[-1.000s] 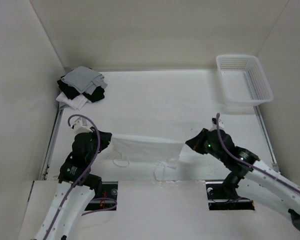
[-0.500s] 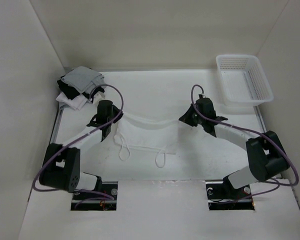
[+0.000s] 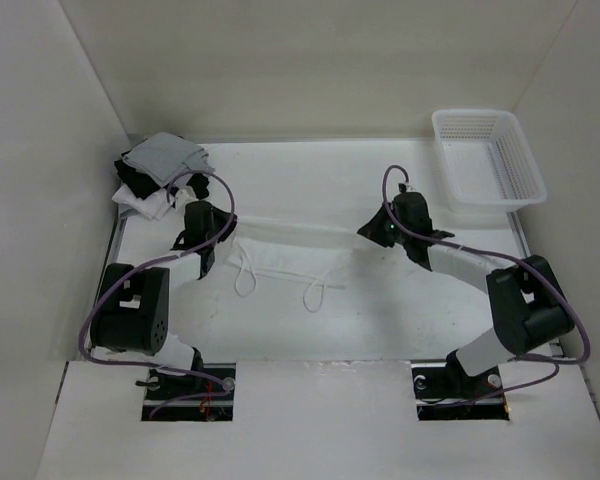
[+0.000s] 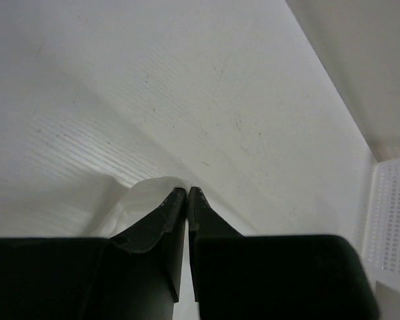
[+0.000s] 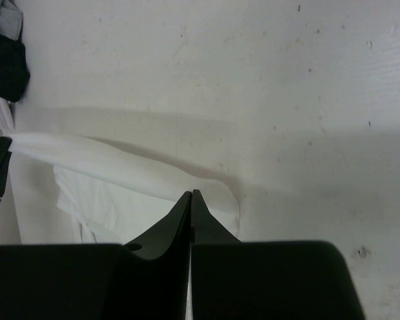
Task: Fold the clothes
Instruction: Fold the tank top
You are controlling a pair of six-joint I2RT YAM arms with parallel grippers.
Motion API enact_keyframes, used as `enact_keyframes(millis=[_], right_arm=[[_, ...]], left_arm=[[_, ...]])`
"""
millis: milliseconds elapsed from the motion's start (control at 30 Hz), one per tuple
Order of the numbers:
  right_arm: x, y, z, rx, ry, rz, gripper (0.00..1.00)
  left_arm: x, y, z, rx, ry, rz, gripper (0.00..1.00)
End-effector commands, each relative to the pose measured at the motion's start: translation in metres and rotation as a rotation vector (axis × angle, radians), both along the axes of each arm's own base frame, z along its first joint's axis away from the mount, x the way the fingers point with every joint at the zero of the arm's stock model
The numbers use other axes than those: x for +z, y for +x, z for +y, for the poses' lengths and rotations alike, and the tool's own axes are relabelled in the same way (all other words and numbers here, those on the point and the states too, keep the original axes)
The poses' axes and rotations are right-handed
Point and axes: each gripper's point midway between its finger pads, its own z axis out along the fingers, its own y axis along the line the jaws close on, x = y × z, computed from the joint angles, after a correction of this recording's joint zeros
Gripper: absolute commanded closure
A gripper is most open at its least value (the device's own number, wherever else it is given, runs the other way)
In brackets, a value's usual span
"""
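Note:
The clothes (image 3: 285, 258), a thin white garment, hang stretched in a band across the table's middle, and two string loops (image 3: 316, 294) trail from the near edge. My left gripper (image 3: 206, 238) is shut on the garment's left end. At the right end, my right gripper (image 3: 373, 232) is shut too. In the left wrist view the gripper (image 4: 187, 191) pinches a fold of white cloth (image 4: 141, 198) at its tips. In the right wrist view the gripper (image 5: 191, 193) pinches the cloth's corner, and the clothes (image 5: 113, 175) run off to the left.
A stack of grey, black and white garments (image 3: 161, 176) lies at the back left, close behind the left gripper, and also shows in the right wrist view (image 5: 7, 60). A white mesh basket (image 3: 480, 207) stands at the back right; its wall (image 4: 393, 213) shows in the left wrist view.
Both arms have reached from the near edge out toward the back of the table, carrying the garment with them. It now hangs stretched tighter between the grippers.

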Motion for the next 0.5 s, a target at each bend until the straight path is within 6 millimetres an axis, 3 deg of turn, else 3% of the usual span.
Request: enact_keyframes(millis=[0,300,467], right_arm=[[0.027,-0.014,0.005,0.024,0.015,-0.111,0.97],[-0.005,-0.097,0.033,0.102,-0.023,-0.059,0.97],[-0.021,-0.127,0.039,0.115,-0.041,-0.023,0.97]], left_arm=[[0.031,-0.005,0.003,0.002,-0.102,-0.134,0.96],[0.022,-0.052,0.017,0.011,-0.173,-0.141,0.96],[0.014,-0.074,0.023,0.016,-0.179,-0.121,0.96]])
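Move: Each hand holds a top corner of the raised tank top edge. For the left hand, its end of the shirt's near edge lies about 12 cm back, 1 cm left and 7 below; the left strap is roughly 16 back and 4 right, the clothes pile 15 ahead and 19 left. For the right hand, its end of that near edge lies some 15 cm back, 4 left and 7 below, the right strap 16 back and 13 left. Drawing the raised edge back over the shirt towards the strap side, both hands keep their shut grip. The right goes faster, about 13 cm back and a little left, sinking some 3 cm and turning roughly 10 degrees counter-clockwise; the left comes back about 7 cm and slightly left, dipping and rising again while its left side rolls down. ##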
